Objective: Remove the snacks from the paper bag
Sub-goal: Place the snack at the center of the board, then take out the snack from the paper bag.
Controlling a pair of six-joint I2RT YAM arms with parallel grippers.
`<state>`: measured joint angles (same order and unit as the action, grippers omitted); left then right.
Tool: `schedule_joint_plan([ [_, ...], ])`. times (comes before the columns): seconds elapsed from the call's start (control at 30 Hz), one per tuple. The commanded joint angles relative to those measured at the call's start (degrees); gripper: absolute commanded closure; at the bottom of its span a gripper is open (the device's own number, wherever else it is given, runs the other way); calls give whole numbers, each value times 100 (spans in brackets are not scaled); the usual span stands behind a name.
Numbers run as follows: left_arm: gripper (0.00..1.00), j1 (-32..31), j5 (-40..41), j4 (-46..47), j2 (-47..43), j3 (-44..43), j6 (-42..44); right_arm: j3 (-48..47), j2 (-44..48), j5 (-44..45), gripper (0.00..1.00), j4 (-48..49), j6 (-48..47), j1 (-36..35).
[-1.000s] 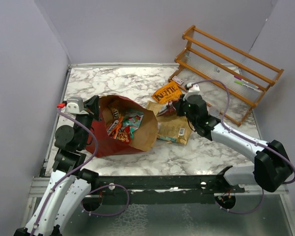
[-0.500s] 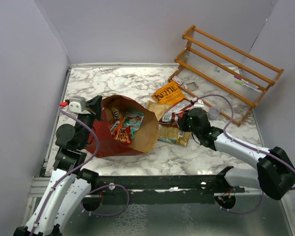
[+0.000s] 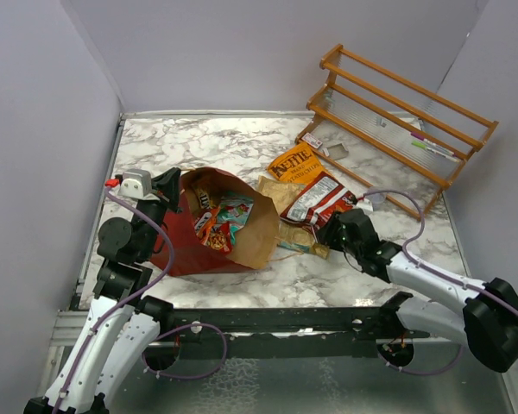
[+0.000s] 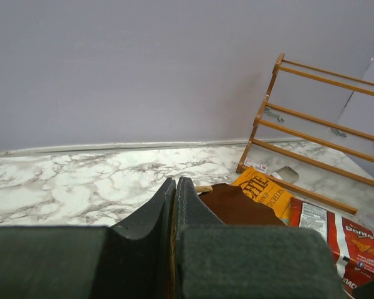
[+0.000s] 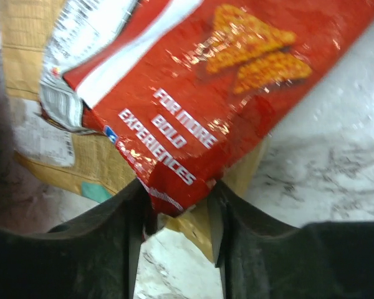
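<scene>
The paper bag lies on its side, dark red outside, its brown mouth facing right. Several candy packs show inside it. My left gripper is shut on the bag's upper rim, which runs between its closed jaws. To the right of the bag lie an orange Kettle bag, a tan chip bag and a red chip bag resting on top of them. My right gripper is open at the red bag's near corner. That corner sits loosely between its jaws.
A wooden slatted rack stands at the back right, with pens on its right end and a small box before it. Grey walls close in the left, back and right. Bare marble lies behind the bag and at the front right.
My right arm drew back toward the near edge, carrying the red chip bag, laid it over the tan bag, and its jaws opened. The left gripper and paper bag stayed put.
</scene>
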<state>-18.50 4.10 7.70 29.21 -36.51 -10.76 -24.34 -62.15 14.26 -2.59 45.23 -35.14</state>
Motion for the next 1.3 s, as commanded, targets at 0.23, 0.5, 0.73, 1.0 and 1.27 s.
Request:
schedule_joint_plan([
  [0.23, 100, 6, -56, 168, -30, 47, -25, -111, 1096, 588, 39, -807, 545, 24],
  [0.5, 100, 1, -15, 149, -15, 31, -53, 473, 2410, -259, 1, 261, -350, 24],
  [0.73, 100, 4, -60, 161, -10, 30, -78, -464, 2060, -1370, 1, 1057, -1748, 24],
  [1.0, 100, 9, -36, 114, -60, 32, -74, -1688, 224, -4342, 1, 1636, -1618, -12],
  [1.27, 100, 13, -53, 123, -32, 32, -83, -2099, -534, -3841, 1, 1804, -1309, -1396],
])
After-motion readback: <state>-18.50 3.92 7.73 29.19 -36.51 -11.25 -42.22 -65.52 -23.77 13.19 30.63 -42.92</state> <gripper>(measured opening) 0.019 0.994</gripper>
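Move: My right hand is at the near corner of the Doritos bag, whose middle lies about 11 cm ahead and 3 cm lower. The snacks in the paper bag are about 26 cm to my left and 5 cm ahead, near hand height. The kraft snack bag lies some 8 cm ahead and 5 cm left; the Kettle bag, 25 cm ahead and 7 cm left. From my left hand, the snacks are 2 cm ahead, 9 cm right and 28 cm down. I spread my half-open right fingers wide and let go of the Doritos bag's corner, dipping about a centimetre back and down. Then I climb nearly 20 cm clear of it and sweep some 16 cm left towards the paper bag's mouth, easing back at the end, while the wrist swings about 50 degrees counter-clockwise and the fingers tip up. My left hand stays put, shut on the paper bag's rim. ##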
